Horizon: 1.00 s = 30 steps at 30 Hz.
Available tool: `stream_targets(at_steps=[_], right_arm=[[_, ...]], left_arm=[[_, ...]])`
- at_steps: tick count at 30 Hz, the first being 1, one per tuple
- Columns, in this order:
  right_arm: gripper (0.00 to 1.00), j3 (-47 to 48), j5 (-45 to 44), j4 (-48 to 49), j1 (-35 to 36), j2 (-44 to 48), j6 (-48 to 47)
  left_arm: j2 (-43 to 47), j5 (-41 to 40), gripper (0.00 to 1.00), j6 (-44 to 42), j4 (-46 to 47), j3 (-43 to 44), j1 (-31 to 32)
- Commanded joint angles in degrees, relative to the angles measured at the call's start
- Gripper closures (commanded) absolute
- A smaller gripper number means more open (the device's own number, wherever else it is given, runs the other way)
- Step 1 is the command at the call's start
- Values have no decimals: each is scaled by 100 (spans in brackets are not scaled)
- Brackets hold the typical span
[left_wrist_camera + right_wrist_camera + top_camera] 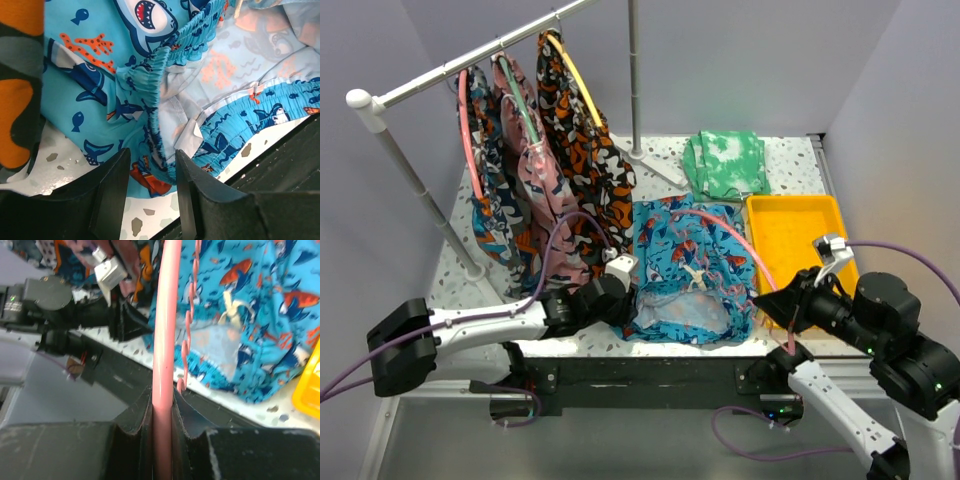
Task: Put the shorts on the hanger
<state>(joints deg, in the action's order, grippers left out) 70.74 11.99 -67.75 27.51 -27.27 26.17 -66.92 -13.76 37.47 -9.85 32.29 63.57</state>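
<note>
The turquoise shorts (pixel 690 270) with sharks and fish lie flat on the speckled table, waistband toward the front. At their left waistband corner is my left gripper (pixel 626 300). In the left wrist view it (pixel 152 172) stands open, a bunched fold of the waistband (pixel 157 115) reaching in between its black fingers (pixel 112 192). The coral-pink hanger (pixel 745 245) arches over the right half of the shorts. My right gripper (pixel 790 318) is shut on its curved arm (pixel 165 315), the jaws (pixel 161 395) pressed to both sides, and the notched bar (pixel 189 325) hangs beside it.
A yellow tray (pixel 790 235) sits right of the shorts and a green tie-dye cloth (pixel 728 162) lies behind it. At the back left, a white rack (pixel 470 62) carries several hung garments, among them orange-black shorts (pixel 580 150) close to my left arm. The black table edge (pixel 640 372) runs along the front.
</note>
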Motion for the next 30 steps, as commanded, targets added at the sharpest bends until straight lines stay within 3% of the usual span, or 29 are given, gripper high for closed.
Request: stream_targets(at_steps=[1, 7, 11, 15, 22, 30], right_arm=[[100, 720, 717, -879, 18, 2, 186], [100, 1240, 1050, -1970, 18, -288, -147], [100, 671, 1613, -1901, 0, -227, -411], [100, 81, 1702, -1663, 0, -60, -508], [100, -41, 1490, -1602, 0, -42, -737], [100, -869, 1930, -548, 0, 301, -561]], left_arm=[[-269, -64, 55, 120, 439, 154, 50], [-682, -732, 82, 278, 317, 523, 41], [-665, -1041, 99, 191, 89, 865, 50], [-569, -1243, 100, 41, -236, 1112, 41], [-603, -1384, 100, -152, -378, 1253, 50], [-647, -1243, 100, -837, -483, 1657, 190]])
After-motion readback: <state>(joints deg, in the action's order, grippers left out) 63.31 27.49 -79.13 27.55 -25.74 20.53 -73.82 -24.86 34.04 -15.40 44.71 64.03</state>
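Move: The left edge of the shorts' waistband lies between the left hand's open fingertips, about 1 cm ahead, 1 cm right and 2 cm below. From this hand, the black-orange garment on the rack hangs some 18 cm ahead, 7 cm left and 14 cm higher. The right hand, holding the pink hanger, has the waist opening about 10 cm ahead, 12 cm left, 27 cm below; the drawstring bow is 8 cm beyond it, the yellow tub 23 cm ahead, 12 cm right. Down a little, the left hand shuts its fingers on the waistband's left edge, then raises it about 5 cm while carrying it some 3 cm forward. Back and down, about 6 cm each with a brief rise early on, goes the right hand, keeping its grip on the hanger, tipping down and turning counter-clockwise about 15 degrees each to bring the free end towards the waist opening. ##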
